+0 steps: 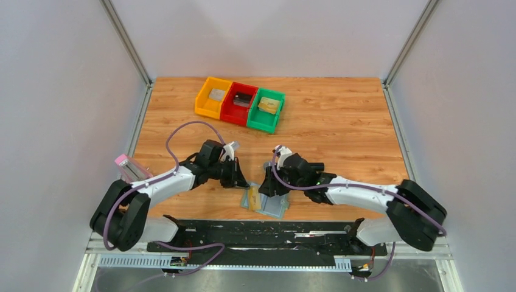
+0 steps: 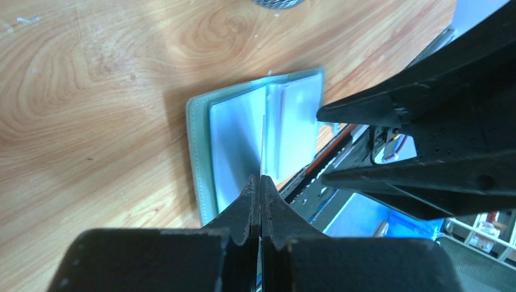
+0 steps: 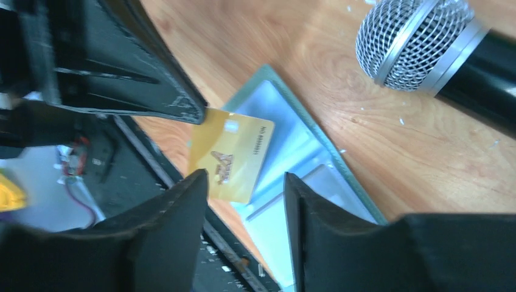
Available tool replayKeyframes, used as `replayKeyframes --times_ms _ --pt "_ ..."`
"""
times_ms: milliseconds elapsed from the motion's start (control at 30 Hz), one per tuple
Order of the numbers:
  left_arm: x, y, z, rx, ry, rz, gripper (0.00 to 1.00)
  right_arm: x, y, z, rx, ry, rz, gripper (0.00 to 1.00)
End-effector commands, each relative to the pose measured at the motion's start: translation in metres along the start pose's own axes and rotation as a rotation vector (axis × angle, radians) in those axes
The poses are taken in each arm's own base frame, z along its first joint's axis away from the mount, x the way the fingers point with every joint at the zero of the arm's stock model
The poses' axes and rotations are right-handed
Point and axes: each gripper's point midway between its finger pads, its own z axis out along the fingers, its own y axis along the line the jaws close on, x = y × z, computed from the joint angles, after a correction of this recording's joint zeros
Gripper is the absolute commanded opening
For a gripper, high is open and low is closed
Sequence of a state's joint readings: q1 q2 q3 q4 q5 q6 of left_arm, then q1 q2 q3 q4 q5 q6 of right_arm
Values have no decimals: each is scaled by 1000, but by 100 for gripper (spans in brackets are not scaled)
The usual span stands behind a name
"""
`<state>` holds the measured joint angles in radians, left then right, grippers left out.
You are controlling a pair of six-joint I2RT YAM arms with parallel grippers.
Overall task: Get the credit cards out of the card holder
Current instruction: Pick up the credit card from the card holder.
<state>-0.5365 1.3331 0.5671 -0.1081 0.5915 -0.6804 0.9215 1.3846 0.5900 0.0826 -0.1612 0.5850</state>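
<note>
The pale blue-grey card holder (image 1: 272, 205) lies open on the wood near the table's front edge, both panels up (image 2: 234, 140). My left gripper (image 2: 260, 179) is shut on a gold-yellow credit card (image 3: 234, 155). The left wrist view shows that card edge-on as a thin line (image 2: 263, 146) over the holder's crease. In the right wrist view the card hangs over the holder's (image 3: 292, 146) left panel, and I cannot tell whether its lower edge still touches it. My right gripper (image 3: 244, 176) is open just above the holder with nothing between its fingers (image 2: 389, 109).
A black microphone with a silver mesh head (image 3: 420, 45) lies on the wood just beyond the holder. At the back stand a yellow bin (image 1: 213, 97), a red bin (image 1: 239, 103) and a green bin (image 1: 268, 111), each with something in it. A pink-capped object (image 1: 125, 161) is at the left edge.
</note>
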Motion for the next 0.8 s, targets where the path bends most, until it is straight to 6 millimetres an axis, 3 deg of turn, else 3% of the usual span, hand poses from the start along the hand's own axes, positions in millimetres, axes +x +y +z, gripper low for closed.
replayKeyframes --times_ms 0,200,567,767 --pt "-27 -29 -18 32 -112 22 0 -33 21 -29 -26 -121 42 56" --pt "-39 -53 -35 98 -202 3 0 -39 35 -42 -74 -148 88 72" --pt "-45 -68 -51 166 -297 -65 0 -39 47 -24 -72 -147 57 80" --pt "-48 -76 -59 188 -327 -73 0 -39 41 -15 -6 -146 43 78"
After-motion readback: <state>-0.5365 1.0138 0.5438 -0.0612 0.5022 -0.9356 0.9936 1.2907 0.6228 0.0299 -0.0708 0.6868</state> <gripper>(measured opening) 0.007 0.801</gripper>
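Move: Hanging from the left hand's shut fingertips, the gold credit card has its middle about 3 cm back, 3 cm right and 3 cm below them. From the open right hand it lies some 3 cm left, 2 cm back and 3 cm down. The card holder lies about 2 cm back, 1 cm right and 4 cm below the right hand, and the microphone's middle is roughly 9 cm ahead, 10 cm right and 4 cm below. Lifting the gold card it still pinches by a corner, the left hand climbs about 8.5 cm away from the card holder, slightly forward, and turns some 15-20 degrees, partly counter-clockwise. Meanwhile the right hand rises about 6 cm, then sinks 2.5 cm while easing left towards the card, its fingers opening from under half to wide. ##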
